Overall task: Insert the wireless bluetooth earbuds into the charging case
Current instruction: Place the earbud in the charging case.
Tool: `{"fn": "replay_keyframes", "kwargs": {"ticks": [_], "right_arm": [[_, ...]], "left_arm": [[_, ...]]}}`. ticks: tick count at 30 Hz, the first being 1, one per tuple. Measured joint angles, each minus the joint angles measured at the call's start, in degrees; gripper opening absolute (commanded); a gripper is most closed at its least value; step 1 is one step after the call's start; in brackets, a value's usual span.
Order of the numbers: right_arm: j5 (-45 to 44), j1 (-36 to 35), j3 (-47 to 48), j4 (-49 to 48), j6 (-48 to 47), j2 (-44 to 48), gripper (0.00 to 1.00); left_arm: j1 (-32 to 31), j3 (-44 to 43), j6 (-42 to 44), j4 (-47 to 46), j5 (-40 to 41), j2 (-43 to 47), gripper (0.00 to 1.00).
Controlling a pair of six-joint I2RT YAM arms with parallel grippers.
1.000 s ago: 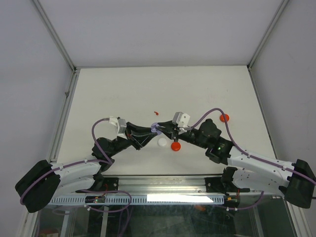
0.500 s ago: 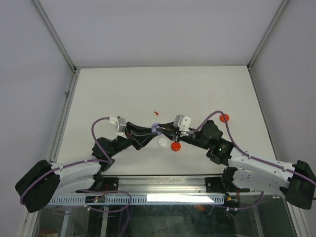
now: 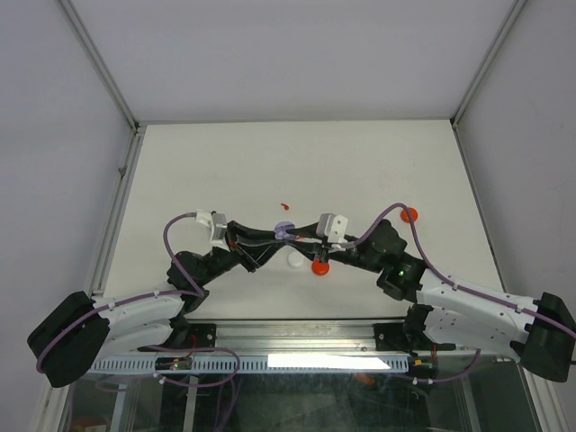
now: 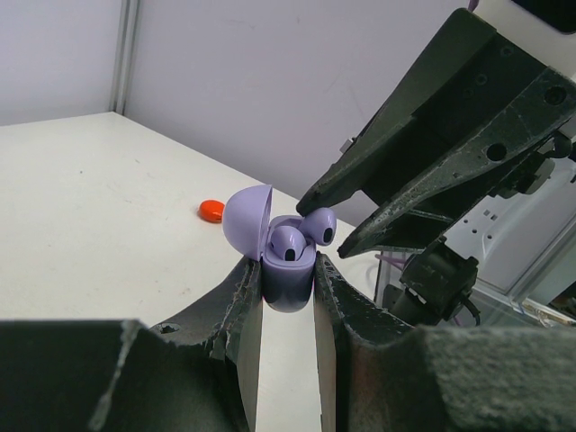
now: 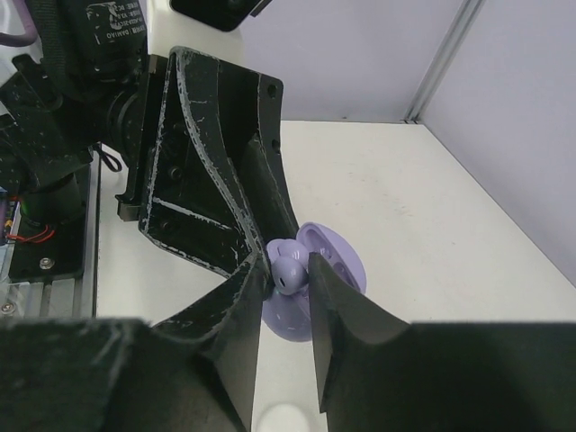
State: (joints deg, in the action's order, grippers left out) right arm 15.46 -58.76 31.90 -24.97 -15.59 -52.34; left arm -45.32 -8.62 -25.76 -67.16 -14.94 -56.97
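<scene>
My left gripper point(image 4: 286, 281) is shut on the body of a pale purple charging case point(image 4: 288, 283) and holds it upright above the table with its lid point(image 4: 247, 216) open. One purple earbud point(image 4: 288, 243) sits in the case. A second purple earbud point(image 5: 290, 268) lies at the case's other socket, between the fingertips of my right gripper point(image 5: 288, 274), which have opened a little around it. From above, both grippers meet at the case point(image 3: 283, 231) in the middle of the table. A tiny red earbud point(image 3: 283, 205) lies just beyond them.
A white puck point(image 3: 295, 261) and a red puck point(image 3: 319, 266) lie on the table just below the grippers. Another red puck point(image 3: 409, 214) sits to the right. Metal frame rails run along both table sides.
My right arm has shifted slightly down and toward the case with the earbud. The left gripper and the case have barely moved.
</scene>
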Motion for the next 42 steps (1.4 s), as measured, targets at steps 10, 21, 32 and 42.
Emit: {"fn": "replay_keyframes", "kwargs": {"ticks": [10,21,32,42], "right_arm": [[0.0,-0.3,-0.5,2.9,0.0,3.3,0.35],[-5.3,-0.5,-0.5,3.3,4.7,4.2,0.69],[-12.9,-0.5,-0.2,2.3,13.2,-0.5,0.73],[-13.3,-0.5,0.0,0.0,16.0,-0.8,0.74]], "left_arm": [[0.0,0.1,2.5,-0.3,0.0,0.6,0.0],[0.0,0.2,7.0,1.8,1.3,2.9,0.0],[0.0,0.9,8.7,2.9,2.8,3.5,0.0],[0.0,0.9,8.9,2.9,2.9,3.5,0.0]]}}
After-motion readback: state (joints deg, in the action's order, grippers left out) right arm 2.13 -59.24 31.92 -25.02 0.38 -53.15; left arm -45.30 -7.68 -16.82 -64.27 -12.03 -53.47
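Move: The purple charging case stands in the left fingers, its middle about 1 cm ahead, 2 cm to the right and 1 cm above that hand. From the right hand, whose tips are still at the earbud in the case, the case's middle lies about 1 cm ahead, 2 cm to the left and 1 cm lower. On the table some 24 cm below the right hand lie the white case, about 8 cm ahead and 1 cm to the right, and the red case, about 5 cm ahead and 9 cm to the right. Open the right fingers wide to let go of the earbud and draw them about 1.5 cm right, back and up, clear of the purple case; then swing that hand some 3.5 cm forward and down, ending with a small rise, rolling it about 15 degrees and turning it clockwise. Keep the left grip on the case, easing it about 1 cm left and forward with a slight tilt. ##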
